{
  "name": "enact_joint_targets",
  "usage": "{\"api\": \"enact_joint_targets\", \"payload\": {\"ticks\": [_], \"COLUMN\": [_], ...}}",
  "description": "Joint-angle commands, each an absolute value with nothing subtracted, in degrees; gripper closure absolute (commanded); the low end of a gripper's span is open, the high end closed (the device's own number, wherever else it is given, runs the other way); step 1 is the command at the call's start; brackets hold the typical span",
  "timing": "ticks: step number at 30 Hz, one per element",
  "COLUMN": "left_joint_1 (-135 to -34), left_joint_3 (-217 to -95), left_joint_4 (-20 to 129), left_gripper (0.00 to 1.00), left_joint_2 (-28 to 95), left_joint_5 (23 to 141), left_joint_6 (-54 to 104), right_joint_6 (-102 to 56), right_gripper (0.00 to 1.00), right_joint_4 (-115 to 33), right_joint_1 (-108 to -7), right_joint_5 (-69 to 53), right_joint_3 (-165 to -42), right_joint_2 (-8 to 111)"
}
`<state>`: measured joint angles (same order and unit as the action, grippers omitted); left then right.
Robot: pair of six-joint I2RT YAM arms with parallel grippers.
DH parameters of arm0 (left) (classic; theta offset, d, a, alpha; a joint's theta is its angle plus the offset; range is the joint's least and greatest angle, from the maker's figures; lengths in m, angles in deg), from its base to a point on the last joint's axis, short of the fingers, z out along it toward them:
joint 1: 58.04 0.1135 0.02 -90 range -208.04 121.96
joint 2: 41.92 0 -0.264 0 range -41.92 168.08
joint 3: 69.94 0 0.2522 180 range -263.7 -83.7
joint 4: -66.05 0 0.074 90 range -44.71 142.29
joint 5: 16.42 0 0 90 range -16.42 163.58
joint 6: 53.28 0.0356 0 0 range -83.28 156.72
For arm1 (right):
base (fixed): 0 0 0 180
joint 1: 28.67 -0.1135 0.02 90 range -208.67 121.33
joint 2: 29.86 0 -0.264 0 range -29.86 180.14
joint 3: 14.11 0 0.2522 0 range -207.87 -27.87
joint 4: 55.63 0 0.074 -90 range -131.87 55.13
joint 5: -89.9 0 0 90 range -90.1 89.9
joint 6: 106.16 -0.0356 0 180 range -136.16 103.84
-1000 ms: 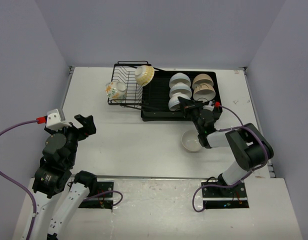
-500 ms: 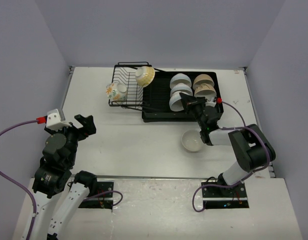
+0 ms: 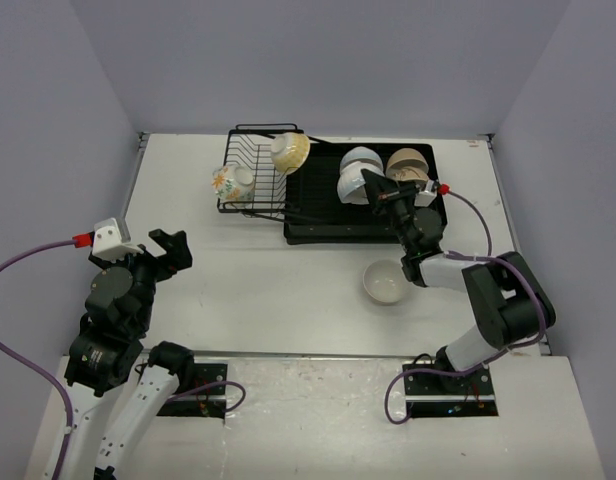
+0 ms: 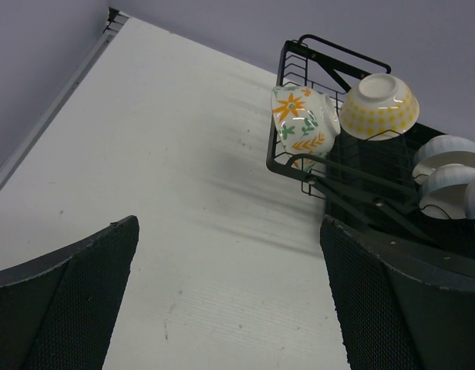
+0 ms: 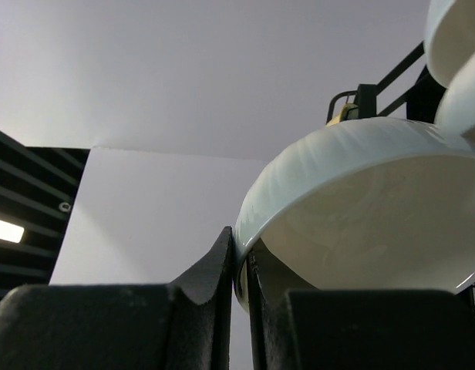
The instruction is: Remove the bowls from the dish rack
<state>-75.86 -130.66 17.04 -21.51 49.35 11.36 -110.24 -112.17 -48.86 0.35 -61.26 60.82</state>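
My right gripper point(image 3: 371, 189) point(image 5: 239, 248) is shut on the rim of a glossy white bowl point(image 3: 350, 188) point(image 5: 361, 208), held tilted over the black tray of the dish rack point(image 3: 316, 218). Another white bowl point(image 3: 361, 158) and cream bowls point(image 3: 406, 165) stand behind it in the tray. A yellow patterned bowl point(image 3: 289, 151) point(image 4: 380, 108) and an orange-flowered bowl point(image 3: 231, 182) point(image 4: 299, 123) sit in the wire basket point(image 3: 253, 160) point(image 4: 314, 50). One white bowl point(image 3: 384, 283) rests upright on the table. My left gripper point(image 3: 173, 250) point(image 4: 228, 231) hangs open over bare table, holding nothing.
Grey walls close in the white table on three sides. The right arm's cable with a red plug point(image 3: 440, 188) runs beside the tray's right end. The table's raised edge strip point(image 4: 60, 100) runs along the left.
The right gripper has lifted the white bowl nearly straight up from the tray's near edge. The left arm has not moved.
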Motion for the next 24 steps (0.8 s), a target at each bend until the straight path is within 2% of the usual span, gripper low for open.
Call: {"api": "enact_joint_targets", "payload": {"ticks": [1,15,18,21,22,24], "left_joint_1": [-76.1,-76.1,-76.1,-76.1,-76.1,-76.1], "left_joint_3": [-130.2,-130.2,-130.2,-130.2,-130.2,-130.2], "left_joint_4": [19.0,19.1,19.1,19.1,19.1,19.0], "left_gripper": [0.0,0.0,0.0,0.0,0.0,0.0], "left_joint_2": [-21.4,-21.1,-20.9,-21.0,-20.9,-20.9], "left_joint_5": [49.2,49.1,49.2,49.2,49.1,49.1], "left_joint_6": [12.2,12.2,12.2,12.2,12.2,12.2], "right_joint_6": [-110.5,-109.1,-102.3,-90.0,-85.9,-71.4], "right_gripper": [1.0,1.0,1.0,1.0,1.0,1.0], "right_joint_4": [-136.6,-131.7,-119.6,-100.3,-85.4,-69.7], "right_joint_1": [-48.6,-48.6,-48.8,-50.4,-52.1,-55.6], "right_joint_5": [0.2,-8.4,-14.8,-18.9,-19.6,-16.2], "right_joint_3": [-62.3,-61.0,-63.5,-67.8,-72.2,-77.9], "right_joint_2": [56.2,50.6,44.4,36.3,34.2,30.7]}}
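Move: I already hold a white bowl by its rim in my right hand, off the rack. The bowl standing on the table lies about 20 cm back and 2 cm right of that hand, some 22 cm below. The next white bowl in the rack is about 5 cm ahead, 4 cm left and 12 cm down; the brown bowls stand some 12 cm right of it, level with it. From my left hand the table bowl is roughly 47 cm right, straight across, 25 cm below. Keeping the pinch on the rim, I raise the white bowl away from the rack with my right hand, about 12 cm up and 9 cm back, drifting a little left, slow at first and much faster at the end. Meanwhile my wrist tips its fingers up some 20 degrees, rolls its left side down and swings slightly counter-clockwise. ##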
